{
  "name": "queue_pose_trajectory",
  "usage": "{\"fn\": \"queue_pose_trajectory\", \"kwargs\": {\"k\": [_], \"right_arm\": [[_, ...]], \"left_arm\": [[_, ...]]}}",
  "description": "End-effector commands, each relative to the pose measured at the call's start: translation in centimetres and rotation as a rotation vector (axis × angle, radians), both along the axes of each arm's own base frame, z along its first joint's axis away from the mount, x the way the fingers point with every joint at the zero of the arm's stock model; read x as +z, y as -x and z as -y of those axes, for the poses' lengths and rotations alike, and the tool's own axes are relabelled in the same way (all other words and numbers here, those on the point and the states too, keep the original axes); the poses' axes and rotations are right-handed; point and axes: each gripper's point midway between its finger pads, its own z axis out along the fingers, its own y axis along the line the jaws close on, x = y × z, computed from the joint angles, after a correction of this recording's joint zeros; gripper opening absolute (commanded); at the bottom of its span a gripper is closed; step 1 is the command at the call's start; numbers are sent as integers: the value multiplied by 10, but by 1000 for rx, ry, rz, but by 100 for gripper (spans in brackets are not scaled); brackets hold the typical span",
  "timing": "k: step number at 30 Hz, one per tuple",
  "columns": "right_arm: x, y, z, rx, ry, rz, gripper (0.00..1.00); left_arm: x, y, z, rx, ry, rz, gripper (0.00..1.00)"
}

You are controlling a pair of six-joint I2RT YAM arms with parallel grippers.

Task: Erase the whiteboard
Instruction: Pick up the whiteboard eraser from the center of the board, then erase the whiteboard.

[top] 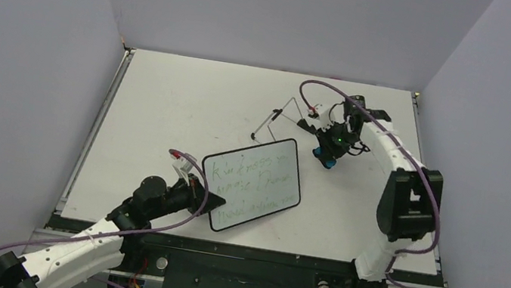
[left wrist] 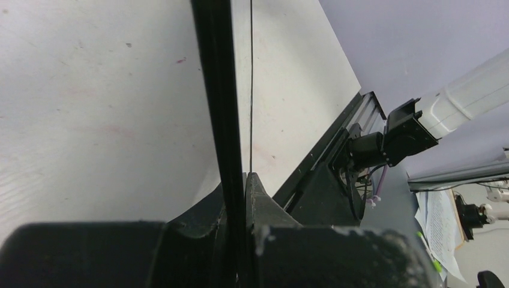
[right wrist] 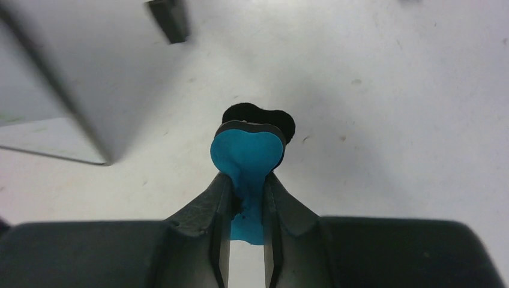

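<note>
The whiteboard [top: 252, 184] lies low over the near middle of the table, black-framed, with handwritten lines on its face. My left gripper [top: 212, 202] is shut on its near left edge; in the left wrist view the board's black frame [left wrist: 217, 90] runs edge-on between the fingers. The blue-and-black eraser [right wrist: 247, 153] is squeezed between the fingers of my right gripper [right wrist: 248, 183], which is shut on it, just above the table at the far right. In the top view that gripper [top: 327, 155] sits beyond the board's far right corner.
A thin wire easel stand [top: 279, 117] lies on the table behind the board, just left of the right gripper. Grey walls close in the table on three sides. The right arm's base [top: 329, 287] stands at the near right.
</note>
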Motion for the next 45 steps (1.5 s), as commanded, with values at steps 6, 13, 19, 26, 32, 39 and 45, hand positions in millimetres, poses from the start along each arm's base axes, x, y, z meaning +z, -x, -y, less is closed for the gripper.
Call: {"fn": "queue_pose_trajectory", "kwargs": {"k": [6,13,19,26,32,39,45], "right_arm": [[124,104,-11,127,-347,199,0],[141,148,-21,275,-421,372,0],[135,158,-21,293,-434,446,0],[139,153,-24,280,-444,454,0],[142,148,-35,287,-405,463,0],[163,139,-76,266,-384,421,0],[156,143,-102,323,-386,413,0]], "left_arm": [[67,-1,47,-54,199,166,0],[67,5,82,-111,208,129,0],[66,11,102,-155,193,137,0],[56,18,117,-202,184,107,0],[57,22,128,-238,197,72,0],[57,25,136,-232,238,13,0],[60,18,144,-204,286,-62,0]]}}
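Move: The eraser is already off the table, pinched in the right fingers. From them the whiteboard's middle lies some 20 cm left, 14 cm back and about 4 cm higher; the loose wire stand lies on the table, 15 cm left, 11 cm ahead and 6 cm down. The left hand already grips the whiteboard's left edge, its middle 8 cm ahead and 11 cm right, about 2 cm lower, with the eraser 22 cm ahead, 30 cm right, 6 cm lower. The eraser, kept in the right fingers, is swung back and up, about 17 by 14 cm, then after a short pause some 8 cm left to hover over the far part of the whiteboard, the wrist tilting and turning counter-clockwise. The left hand keeps its grip and carries the whiteboard about 12 cm right and slightly back to meet it, turning a little clockwise. ##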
